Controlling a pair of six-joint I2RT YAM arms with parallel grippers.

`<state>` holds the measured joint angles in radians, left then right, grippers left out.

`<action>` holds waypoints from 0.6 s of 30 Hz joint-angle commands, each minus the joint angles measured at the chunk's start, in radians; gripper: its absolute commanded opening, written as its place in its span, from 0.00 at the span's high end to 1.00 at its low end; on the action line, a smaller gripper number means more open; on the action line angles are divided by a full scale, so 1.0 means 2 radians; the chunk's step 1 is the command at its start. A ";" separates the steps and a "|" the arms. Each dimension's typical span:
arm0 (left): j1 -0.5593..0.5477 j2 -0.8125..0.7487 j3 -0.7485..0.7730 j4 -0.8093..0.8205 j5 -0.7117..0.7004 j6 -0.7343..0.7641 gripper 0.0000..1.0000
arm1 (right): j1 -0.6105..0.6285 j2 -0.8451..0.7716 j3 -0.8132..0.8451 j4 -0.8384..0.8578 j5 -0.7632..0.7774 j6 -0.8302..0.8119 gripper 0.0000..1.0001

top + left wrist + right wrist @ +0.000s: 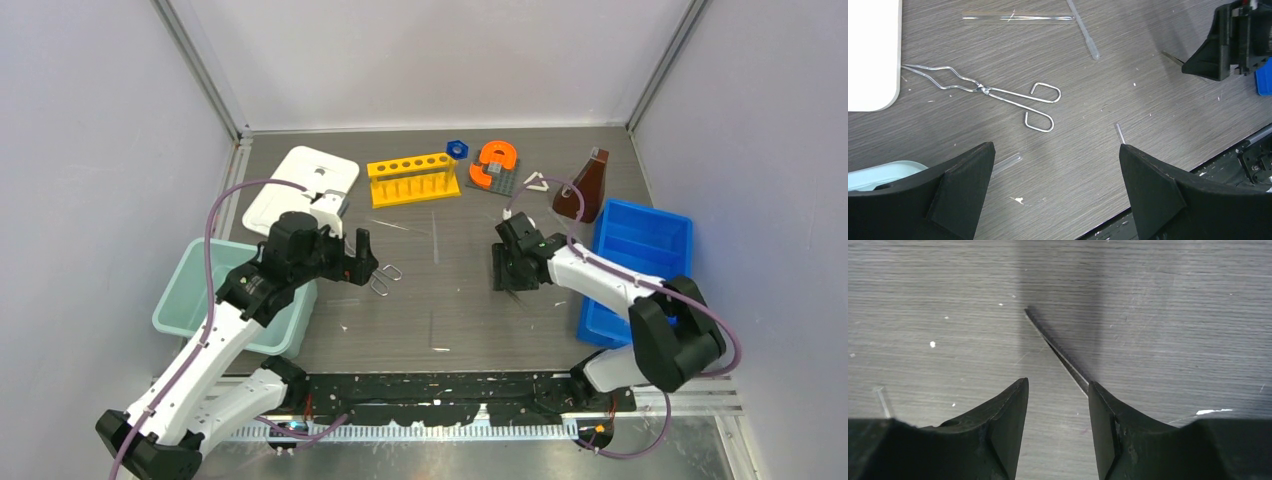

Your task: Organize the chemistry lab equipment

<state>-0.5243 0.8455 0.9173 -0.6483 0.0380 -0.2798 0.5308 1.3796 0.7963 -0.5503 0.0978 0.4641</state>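
Observation:
The wire metal tongs (988,92) lie flat on the table just ahead of my left gripper (1056,146), which is wide open over bare table; from above the tongs (386,279) sit right of that gripper (366,260). My right gripper (1057,382) is low over the table, open, with nothing between its fingers. A pair of tweezers lies slanted ahead of it, its near end at the tip of the right finger (1103,415). At the back stand the yellow six-hole rack (412,180), blue hexagonal piece (457,148), white triangle (537,182) and brown flask (585,185).
A teal bin (190,300) is at the left, a blue bin (640,260) at the right, a white tray (295,185) at the back left. The orange horseshoe piece (495,163) stands on its grey base. A clear tube (1018,19) and a pipette (1083,32) lie beyond the tongs.

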 commanded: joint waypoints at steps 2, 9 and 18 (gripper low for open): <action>-0.002 -0.013 0.001 0.010 -0.011 0.006 0.00 | 0.002 0.044 0.012 0.025 0.028 0.002 0.46; -0.002 -0.014 0.000 0.010 -0.013 0.007 0.00 | 0.002 0.083 0.020 0.026 0.024 0.016 0.59; -0.003 -0.007 0.003 0.010 -0.034 0.017 0.05 | 0.003 0.052 0.001 0.057 -0.014 0.009 0.91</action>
<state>-0.5243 0.8318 0.9157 -0.6483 0.0174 -0.2760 0.5365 1.5269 0.8185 -0.4961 0.1036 0.4911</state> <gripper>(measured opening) 0.961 0.122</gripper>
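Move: Almost directly below the right hand, about 3 cm down and 1 cm right, the tweezers lie flat and slanted, from ahead-left to back-right. The clear tube lies some 11 cm left and 5 cm back of the hand, the dropper about 11 cm left and 8 cm ahead; the blue tray is roughly 20 cm right and 1 cm ahead. From the left hand, the tweezers are about 19 cm right, 1 cm ahead and 21 cm below. Sinking about 3 cm onto the tweezers with the half-open fingers astride them, the right hand tips slightly and levels off just above the table. It then stays low, easing barely a centimetre forward and left, while the fingers close almost fully and pinch the tweezers between the pads. ##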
